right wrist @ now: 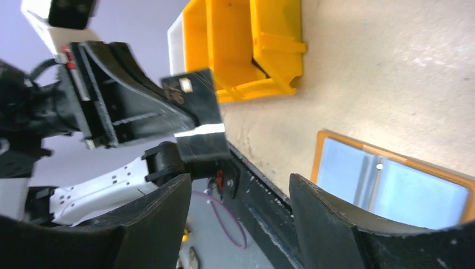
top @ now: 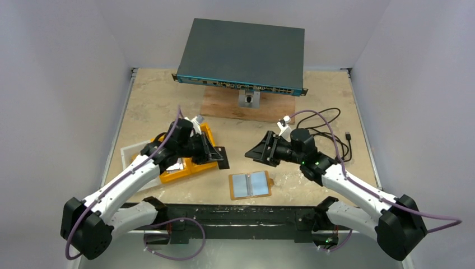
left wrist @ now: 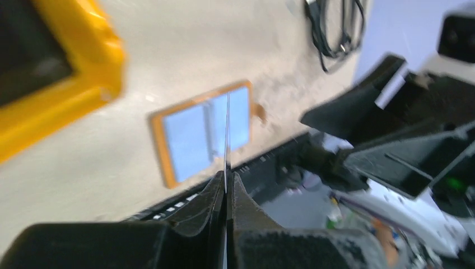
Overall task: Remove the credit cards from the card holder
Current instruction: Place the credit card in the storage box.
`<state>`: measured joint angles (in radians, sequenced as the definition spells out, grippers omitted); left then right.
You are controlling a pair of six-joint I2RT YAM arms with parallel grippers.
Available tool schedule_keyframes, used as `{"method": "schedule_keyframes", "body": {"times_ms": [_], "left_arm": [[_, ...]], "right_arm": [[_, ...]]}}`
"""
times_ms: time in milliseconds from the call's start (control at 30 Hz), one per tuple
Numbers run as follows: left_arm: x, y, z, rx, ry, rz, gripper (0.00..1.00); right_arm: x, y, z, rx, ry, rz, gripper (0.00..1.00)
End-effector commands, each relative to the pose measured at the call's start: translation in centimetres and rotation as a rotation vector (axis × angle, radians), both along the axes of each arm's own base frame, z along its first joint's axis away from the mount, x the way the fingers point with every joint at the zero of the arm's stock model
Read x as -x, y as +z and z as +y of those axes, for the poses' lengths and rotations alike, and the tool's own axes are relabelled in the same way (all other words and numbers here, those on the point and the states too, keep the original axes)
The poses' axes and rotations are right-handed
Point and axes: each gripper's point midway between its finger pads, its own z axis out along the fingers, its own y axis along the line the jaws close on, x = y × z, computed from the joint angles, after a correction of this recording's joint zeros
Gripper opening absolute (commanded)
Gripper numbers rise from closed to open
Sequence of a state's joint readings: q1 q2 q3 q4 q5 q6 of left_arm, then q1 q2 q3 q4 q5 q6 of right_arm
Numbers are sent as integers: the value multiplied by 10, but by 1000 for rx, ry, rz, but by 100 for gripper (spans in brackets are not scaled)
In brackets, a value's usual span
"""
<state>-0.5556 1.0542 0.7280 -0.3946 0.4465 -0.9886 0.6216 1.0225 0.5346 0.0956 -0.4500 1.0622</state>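
Observation:
The card holder [top: 250,185] lies open and flat on the table near the front edge, tan-rimmed with two grey-blue panels. It also shows in the left wrist view [left wrist: 204,131] and the right wrist view [right wrist: 392,179]. My left gripper [top: 215,154] hangs above the table, shut on one of the credit cards [top: 221,158]. That card shows edge-on as a thin line [left wrist: 227,140] rising from the left gripper [left wrist: 227,182]. From the right wrist it is a dark card with a light stripe [right wrist: 196,120]. My right gripper [top: 250,152] faces it, open and apart from it, with nothing between its fingers [right wrist: 241,185].
A yellow compartment tray [top: 187,162] sits under the left arm, beside a white tray [top: 131,152]. A dark network switch [top: 243,53] rests on a wooden board [top: 224,106] at the back. A black cable [top: 330,126] coils at the right.

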Motion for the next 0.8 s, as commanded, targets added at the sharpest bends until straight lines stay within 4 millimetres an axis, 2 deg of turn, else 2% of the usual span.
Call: {"method": "schedule_keyframes", "body": {"times_ms": [0,133,233,467,767], "left_arm": [[-17,-7,76,-370,208,-66,0],[-37,-11,103,-480,301,-73,0],[-53,-17,107,-496,332,-58,0],[-86,-39,106,-501,366,-15,0],[-108,-66,95,-456,318,31,0]], "right_arm": [[-11,5,-15,92,-69,-80,66],[-9,2,-21,129,-69,-96,66],[-7,0,-24,135,-76,-99,66],[-5,1,-30,150,-86,-118,66],[-2,-1,-33,155,-86,-127,67]]}}
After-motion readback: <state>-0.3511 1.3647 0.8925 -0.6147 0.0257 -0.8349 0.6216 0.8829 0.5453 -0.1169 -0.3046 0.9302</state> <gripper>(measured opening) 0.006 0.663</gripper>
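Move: The left hand already holds a black card. The storage box's right-hand compartment lies some 10 cm ahead of that hand, about 9 cm to its left and about 12 cm below. The box's white-card compartment is about 14 cm farther left and 5 cm nearer, while the open card holder lies 12 cm to the hand's right and 6 cm back. From the empty right hand, the right compartment is about 22 cm left and 9 cm ahead. Keeping the card pinched in shut fingertips, the left hand swings about 10 cm left and 8 cm forward to the storage box's right compartment, then sinks some 8 cm towards the card pile. Its wrist turns the fingers down by about 30 degrees, also swinging counter-clockwise. The right hand, open and empty, backs off about 3 cm to its right. ##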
